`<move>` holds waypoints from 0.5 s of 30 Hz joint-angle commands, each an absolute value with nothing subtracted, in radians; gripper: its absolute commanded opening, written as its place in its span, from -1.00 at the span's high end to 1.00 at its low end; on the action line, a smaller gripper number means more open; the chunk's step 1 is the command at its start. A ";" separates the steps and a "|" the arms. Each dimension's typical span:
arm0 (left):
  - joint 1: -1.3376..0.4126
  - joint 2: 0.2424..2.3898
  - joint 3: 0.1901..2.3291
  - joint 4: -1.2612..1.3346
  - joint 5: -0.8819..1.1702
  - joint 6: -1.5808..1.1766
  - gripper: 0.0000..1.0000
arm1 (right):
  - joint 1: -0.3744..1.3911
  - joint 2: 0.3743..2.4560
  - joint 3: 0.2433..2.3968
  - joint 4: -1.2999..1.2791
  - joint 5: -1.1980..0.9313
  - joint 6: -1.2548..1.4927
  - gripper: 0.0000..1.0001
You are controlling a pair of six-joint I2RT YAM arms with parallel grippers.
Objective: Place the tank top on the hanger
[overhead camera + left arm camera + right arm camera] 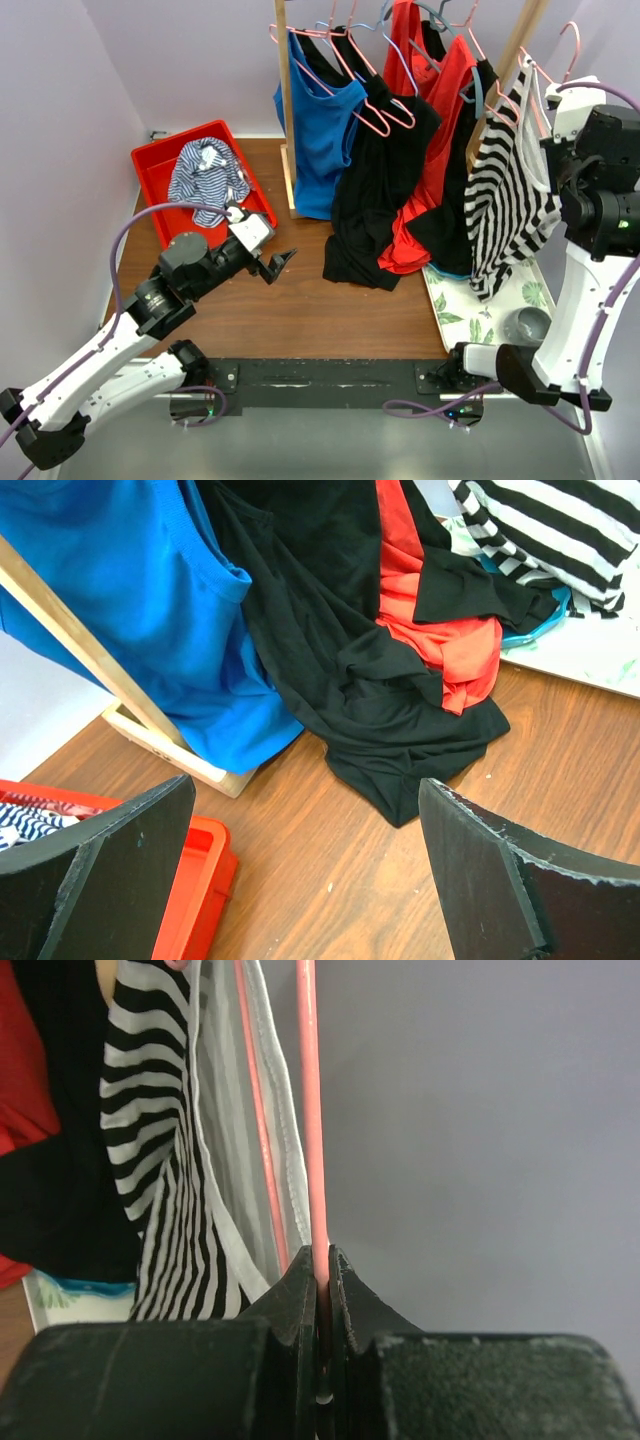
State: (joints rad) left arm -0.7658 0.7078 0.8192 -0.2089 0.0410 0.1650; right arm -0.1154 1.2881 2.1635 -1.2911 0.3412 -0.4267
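Note:
The black-and-white striped tank top [510, 200] hangs at the right end of the rack, its lower hem over the leaf-print mat. Its straps lie over the thin pink wire hanger [530, 62]. My right gripper [553, 105] is raised beside it. In the right wrist view the right gripper [322, 1260] is shut on one pink wire of the hanger [308, 1110], with the tank top [150, 1160] draped just left of the fingers. My left gripper [278, 262] hovers high over the wooden table, open and empty. The left wrist view shows its tips [307, 785] wide apart, the tank top [560, 530] far off.
A red bin [160, 170] at back left holds a thin blue-and-white striped garment [207, 172]. On the wooden rack [283, 100] hang a blue top [320, 130], a black top [385, 190] and a red top [440, 120]. A grey cup [527, 325] stands on the leaf-print mat [480, 310].

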 commanded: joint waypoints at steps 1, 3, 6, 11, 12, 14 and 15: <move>-0.764 0.710 0.807 -0.144 0.052 0.160 -0.99 | -0.150 1.232 2.100 -1.184 0.241 -0.431 1.00; -0.764 0.722 0.808 -0.140 0.058 0.161 -0.99 | -0.198 1.244 2.079 -1.177 0.207 -0.439 1.00; -0.764 0.727 0.811 -0.141 0.060 0.161 -1.00 | -0.309 1.313 2.126 -1.189 0.074 -0.439 1.00; -0.764 0.718 0.804 -0.146 0.051 0.167 -1.00 | -0.446 1.428 2.230 -1.227 -0.147 -0.483 1.00; -0.764 0.718 0.802 -0.144 0.049 0.170 -1.00 | -0.457 1.440 2.238 -1.226 -0.172 -0.503 1.00; -0.764 0.724 0.805 -0.144 0.043 0.170 -1.00 | -0.459 1.454 2.246 -1.215 -0.245 -0.552 1.00; -0.764 0.726 0.805 -0.144 0.040 0.172 -1.00 | -0.459 1.479 2.255 -1.210 -0.265 -0.563 1.00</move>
State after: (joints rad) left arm -0.7658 0.7273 0.8051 -0.1955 0.0479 0.1677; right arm -0.4519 1.4601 2.1937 -1.2621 -0.0685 -0.4870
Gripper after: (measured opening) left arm 0.996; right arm 0.041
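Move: The right hand holds the pink hanger with the striped tank top on it. The free place near the right end of the rack's rod, just out of sight, lies roughly 22 cm ahead, 8 cm left and 8 cm above this hand. The rack's right post stands about 20 cm ahead and 4 cm left, the red tank top some 20 cm ahead and 16 cm left. From the left hand, that rod place is around 25 cm ahead, 42 cm right and 24 cm higher. Keeping its pinch on the pink hanger's arm, the right hand first eases down a little, then swings the loaded hanger forward and to the right beside the rack, still sinking: about 5 cm out, 5 cm right and 4 cm down in all. The wrist rolls some 10 degrees, its left side rising, and the fingers stay shut. ##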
